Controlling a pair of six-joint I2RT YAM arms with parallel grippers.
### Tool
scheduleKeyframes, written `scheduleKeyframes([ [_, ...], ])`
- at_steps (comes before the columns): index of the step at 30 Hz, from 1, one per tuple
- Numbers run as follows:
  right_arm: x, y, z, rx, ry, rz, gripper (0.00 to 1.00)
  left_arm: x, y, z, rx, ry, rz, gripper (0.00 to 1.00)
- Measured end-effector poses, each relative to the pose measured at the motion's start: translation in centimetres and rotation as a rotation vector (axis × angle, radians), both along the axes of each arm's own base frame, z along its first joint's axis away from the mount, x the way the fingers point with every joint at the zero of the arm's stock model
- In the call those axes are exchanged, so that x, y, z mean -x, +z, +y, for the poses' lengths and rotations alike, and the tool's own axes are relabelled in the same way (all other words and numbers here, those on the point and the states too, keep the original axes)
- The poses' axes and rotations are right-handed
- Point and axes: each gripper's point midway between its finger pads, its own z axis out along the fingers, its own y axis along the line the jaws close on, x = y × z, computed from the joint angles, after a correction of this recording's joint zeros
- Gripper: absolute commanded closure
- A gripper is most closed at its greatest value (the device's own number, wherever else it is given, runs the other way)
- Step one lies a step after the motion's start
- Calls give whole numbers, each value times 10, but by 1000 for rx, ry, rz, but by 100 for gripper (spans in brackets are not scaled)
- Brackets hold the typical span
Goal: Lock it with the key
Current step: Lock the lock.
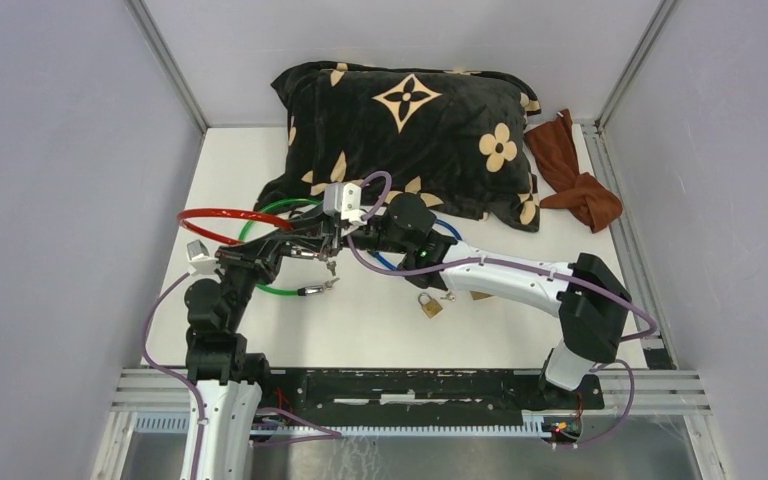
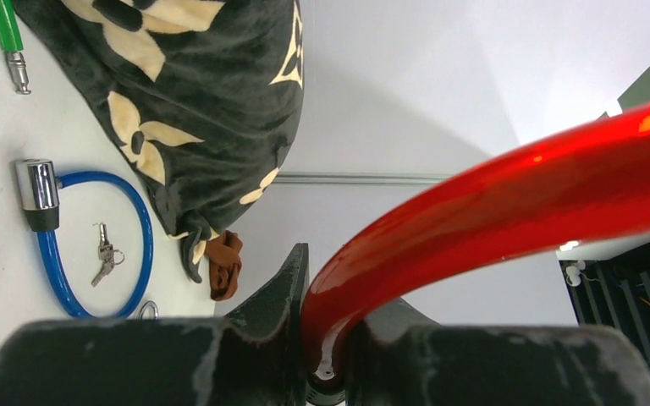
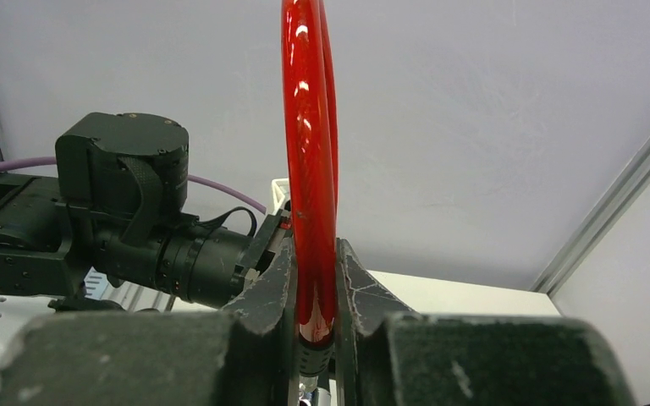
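A red cable lock (image 1: 222,226) loops out to the left above the table, and both grippers hold it by its ends. In the left wrist view my left gripper (image 2: 332,342) is shut on the red cable (image 2: 508,203) just above its black collar. My right gripper (image 3: 313,326) is shut on the other end of the cable (image 3: 309,152), which rises straight up from its fingers. In the top view the two grippers meet at the lock's ends, left (image 1: 312,246) and right (image 1: 352,238). A small key (image 1: 332,266) dangles just below them.
A green cable lock (image 1: 278,289) lies under the arms, and a blue cable lock (image 2: 59,245) with keys (image 2: 104,252) lies beside the pillow. A brass padlock (image 1: 429,305) sits on the table. The black flowered pillow (image 1: 410,140) and a brown cloth (image 1: 572,170) lie at the back.
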Motion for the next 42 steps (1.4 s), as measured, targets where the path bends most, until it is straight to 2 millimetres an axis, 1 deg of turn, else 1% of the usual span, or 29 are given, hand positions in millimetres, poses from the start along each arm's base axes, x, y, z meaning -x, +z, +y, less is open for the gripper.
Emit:
scheduleKeyframes([
  [3, -3, -6, 1, 9, 8, 5, 100, -1, -3, 0, 4, 2, 9, 98],
  [8, -1, -16, 4, 22, 30, 16, 100, -1, -8, 1, 8, 3, 28, 98],
  [13, -2, -26, 7, 42, 44, 25, 100, -1, -8, 1, 27, 3, 33, 98],
  [18, -8, -36, 6, 61, 46, 46, 100, -2, -7, 2, 44, 10, 37, 98],
  [31, -12, -45, 6, 72, 39, 31, 100, -2, -11, 2, 49, 11, 51, 98],
  [37, -15, -57, 8, 109, 24, -26, 100, -3, -24, 3, 81, 18, 111, 98],
  [42, -8, -71, 7, 134, 56, -83, 100, -3, -37, 0, 144, 2, 189, 98],
])
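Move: The red cable's free end is in the right fingers. The barrel of the red lock, held out by the left hand, lies about 7 cm below them and roughly 2 cm farther out, level sideways. Its keys hang about 5 cm right of the right hand, 1 cm farther out and 9 cm down. The barrel's middle is some 7 cm right of the left hand and 1 cm nearer the base, at about its height. On the table the green lock's barrel lies 6 cm ahead of the right hand, straight ahead sideways, 36 cm down. Downward goes the right hand, about 7 cm in all, still pinching the red cable's end and bringing it onto the barrel. It sinks some 4 cm while the left hand holds nearly steady. Then both sink together about 3 cm, grips kept shut, the left fingers tipping down roughly 10 degrees and the right hand turning slightly. ##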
